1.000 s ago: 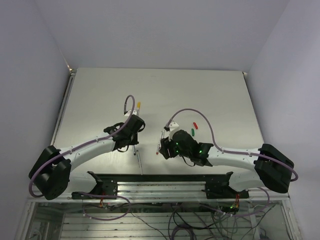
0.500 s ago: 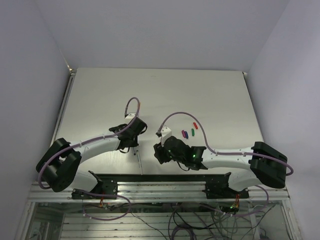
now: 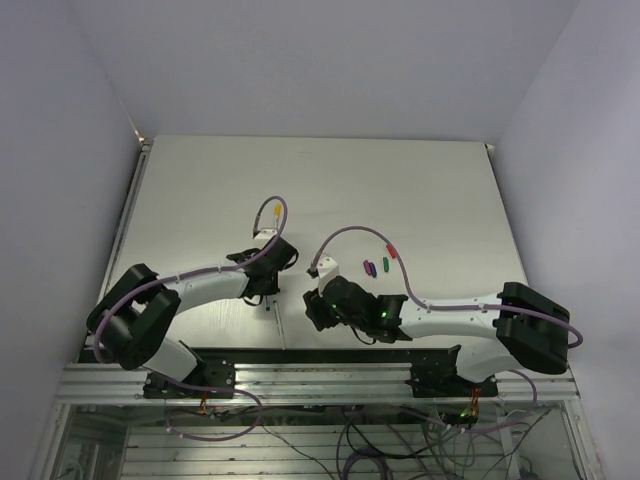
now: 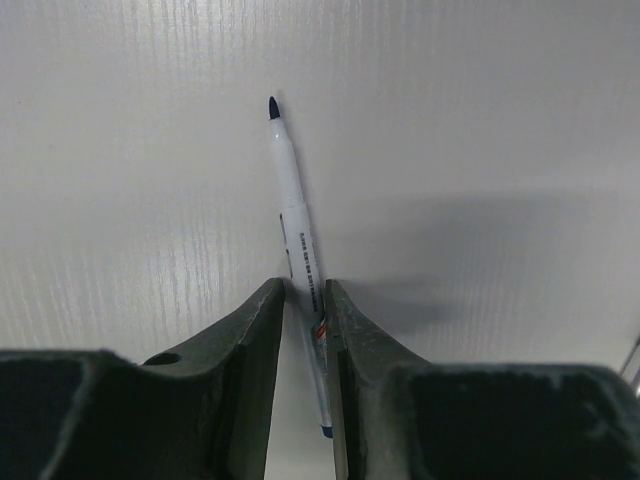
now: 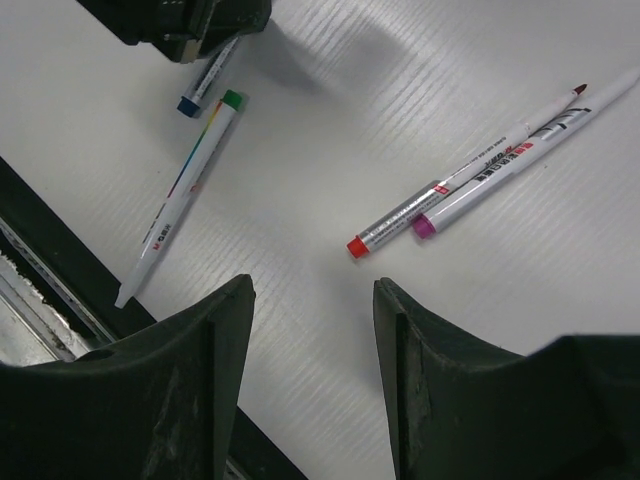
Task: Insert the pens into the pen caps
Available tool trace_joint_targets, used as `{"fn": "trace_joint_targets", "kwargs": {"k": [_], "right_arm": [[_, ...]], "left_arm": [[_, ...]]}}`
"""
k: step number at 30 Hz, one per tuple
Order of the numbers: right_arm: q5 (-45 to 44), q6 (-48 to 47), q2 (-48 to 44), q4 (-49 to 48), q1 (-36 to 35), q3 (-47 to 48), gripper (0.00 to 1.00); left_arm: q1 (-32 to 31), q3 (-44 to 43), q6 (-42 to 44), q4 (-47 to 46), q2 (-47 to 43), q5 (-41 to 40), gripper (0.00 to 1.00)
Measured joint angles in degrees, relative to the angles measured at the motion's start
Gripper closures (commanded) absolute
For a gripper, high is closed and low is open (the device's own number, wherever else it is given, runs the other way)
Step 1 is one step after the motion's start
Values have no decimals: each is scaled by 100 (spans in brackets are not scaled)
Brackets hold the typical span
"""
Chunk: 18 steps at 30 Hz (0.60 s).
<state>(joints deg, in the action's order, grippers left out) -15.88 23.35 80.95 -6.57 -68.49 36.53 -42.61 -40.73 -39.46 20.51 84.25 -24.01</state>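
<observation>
In the left wrist view my left gripper is around a grey-white pen, not yet shut on it, whose dark blue tip points away over the table. From the right wrist, the same pen's blue end pokes out under the left gripper. My right gripper hangs open over bare table. Ahead of it lie a red-ended pen and a magenta-ended pen, side by side. A green-ended pen lies to its left. From above, the magenta, green, red and yellow pen caps show.
The black rail at the table's near edge runs just under the green-ended pen's far end. Purple cables arch over both wrists. The table stretches back to white walls on three sides.
My right arm has swung left and toward the near edge, uncovering the caps behind it. The left arm's elbow has folded back; its gripper has come down around the pen.
</observation>
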Motion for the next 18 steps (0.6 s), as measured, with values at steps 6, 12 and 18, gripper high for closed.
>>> {"fn": "trace_joint_targets", "kwargs": {"k": [6,12,18], "right_arm": [[2,4,44,-2,-61,0,49],[31,4,249,4,-195,55,49],[44,4,494,0,-424,293,50]], "left_arm": [[0,-15,-2,-55,109,-31,78],[-13,-13,-31,-57,103,-33,93],[-15,227,-111,-208,-136,-15,93]]}}
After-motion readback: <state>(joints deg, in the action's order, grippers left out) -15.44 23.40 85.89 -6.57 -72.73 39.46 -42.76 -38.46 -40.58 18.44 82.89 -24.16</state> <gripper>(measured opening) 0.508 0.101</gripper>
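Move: The blue-ended pen lies on the table right between my left fingertips, its middle about 1 cm ahead and 1 cm below. From my left hand, the green-ended pen's middle is some 8 cm back and 3 cm right, the red-ended pen 11 cm right and 1 cm ahead. From my right hand, the green-ended pen is about 8 cm left, 1 cm back and 5 cm below, the red-ended pen 8 cm straight ahead. I close my left fingers on the blue-ended pen and pinch its barrel a little behind the middle, the hand staying practically in place, low over the table. Meanwhile I bring my open right hand back and left, a bit over 2 cm each way, sinking about 1 cm towards the green-ended pen and turning some 5 degrees counter-clockwise. ##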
